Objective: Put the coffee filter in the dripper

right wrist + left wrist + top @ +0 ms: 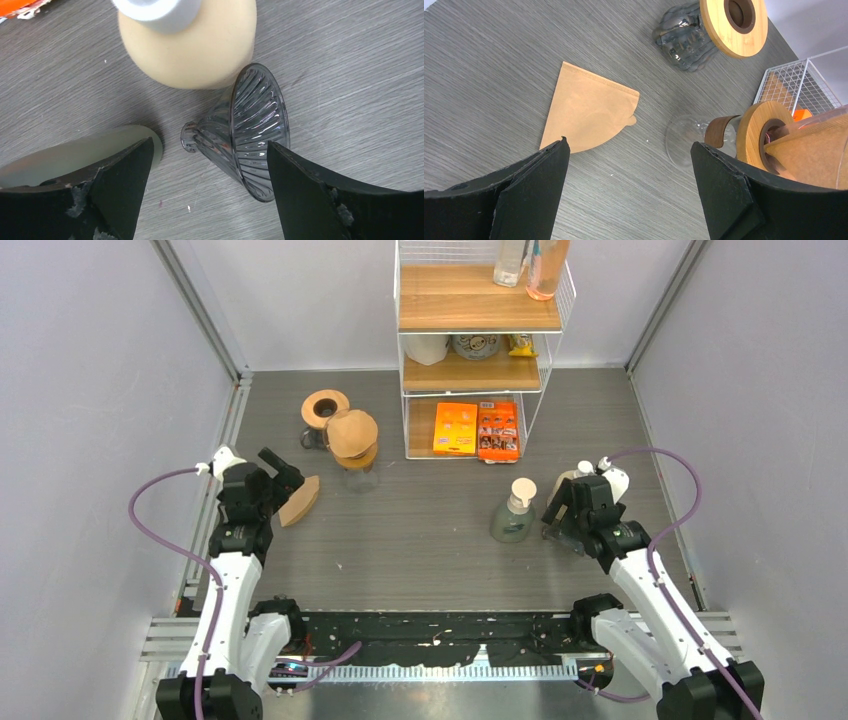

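Note:
A brown paper coffee filter point(586, 112) lies flat on the grey table, just ahead of my left gripper point(629, 145), which is open and holds nothing. From above, the filter point(300, 502) sits right beside the left gripper point(285, 478). A clear ribbed dripper point(250, 130) lies on its side on the table. My right gripper point(210, 145) is open and straddles it, with the rim close to the right finger. In the top view the right gripper point(560, 515) partly hides that dripper.
A glass dripper with a wooden collar point(323, 410) and a carafe holding a filter point(353, 440) stand behind the left gripper. A soap pump bottle point(515, 510) and a beige bottle point(190, 45) crowd the right gripper. A wire shelf point(480, 350) stands at the back.

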### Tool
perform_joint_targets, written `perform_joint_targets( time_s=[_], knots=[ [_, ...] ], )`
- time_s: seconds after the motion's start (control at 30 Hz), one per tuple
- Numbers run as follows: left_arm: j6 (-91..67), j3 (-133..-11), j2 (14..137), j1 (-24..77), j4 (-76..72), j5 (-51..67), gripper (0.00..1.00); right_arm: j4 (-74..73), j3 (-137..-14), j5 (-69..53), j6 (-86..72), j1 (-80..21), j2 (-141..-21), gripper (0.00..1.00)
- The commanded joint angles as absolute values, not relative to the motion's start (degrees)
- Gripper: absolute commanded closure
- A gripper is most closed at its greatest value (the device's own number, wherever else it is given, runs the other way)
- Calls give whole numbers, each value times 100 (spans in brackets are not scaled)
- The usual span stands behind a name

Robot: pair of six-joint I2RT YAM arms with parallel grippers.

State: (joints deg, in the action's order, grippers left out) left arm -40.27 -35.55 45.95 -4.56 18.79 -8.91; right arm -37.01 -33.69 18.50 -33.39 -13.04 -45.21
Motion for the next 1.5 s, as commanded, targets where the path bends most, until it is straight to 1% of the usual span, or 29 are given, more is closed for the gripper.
perform_joint_targets(
  time_s=[0.0, 0.1, 0.23, 0.37, 0.47, 0.5, 0.7, 0.87, 1.0, 1.07, 1.13, 1.3, 1.47],
  knots=[
    [-3991, -3581, 4531, -450, 1549, -817, 0, -3180, -3157, 1523, -3391, -1076, -4550, 13],
    [-4005, -3552, 4567, -456, 1461, -790, 1, -3171, -3088, 1557, -3401, -1029, -4553, 19],
    [-4016, -3568, 4665, -456, 1456, -721, 0, -3092, -2974, 1559, -3472, -1017, -4545, 35],
    [-4051, -3532, 4713, -456, 1392, -713, 0, -3054, -2892, 1546, -3602, -1013, -4603, 45],
    [-4068, -3537, 4739, -457, 1376, -695, 0, -3066, -2888, 1553, -3634, -1011, -4645, 51],
    [-4077, -3535, 4746, -457, 1386, -697, 0, -3085, -2895, 1566, -3631, -1006, -4647, 55],
    [-4093, -3548, 4748, -456, 1415, -704, 0, -3263, -2980, 1457, -3581, -1010, -4609, 69],
    [-4146, -3552, 4884, -457, 1392, -621, 0, -3408, -3095, 1335, -3588, -1012, -4385, 75],
    [-4148, -3582, 4907, -457, 1391, -545, 0, -3716, -3332, 1419, -3509, -1011, -4165, 88],
    [-4148, -3576, 4881, -457, 1379, -545, 0, -3880, -3522, 1486, -3473, -1009, -4024, 91],
    [-4164, -3569, 4868, -456, 1371, -532, 0, -3980, -3660, 1485, -3441, -1010, -3849, 92],
    [-4215, -3555, 4934, -456, 1241, -313, 0, -4150, -4090, 1436, -3336, -1009, -3549, 92],
    [-4197, -3603, 5000, -457, 1287, -382, 0, -4159, -4961, 1595, -3216, -1015, -3467, 93]
  ],
)
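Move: The grey ribbed dripper lies on its side just under the right hand, its middle about 2 cm ahead, 2 cm to the right and some 3 cm below. The cream pump bottle stands about 7 cm beyond the dripper and 1 cm to its left. The green pump bottle is roughly 10 cm left of the dripper and 1 cm farther out. From the left hand the dripper is about 48 cm right, 7 cm nearer and 10 cm lower. Down about 3 cm goes the right hand onto the grey dripper, closing from almost wide open until the fingers pinch its wall at the rim, one inside the cone. It then turns upward, slowly at first and then faster, lifting the dripper nearly 10 cm while the fingertips tip up some 10 degrees. The left hand, still open and empty, drifts about 2 cm right and forward. ##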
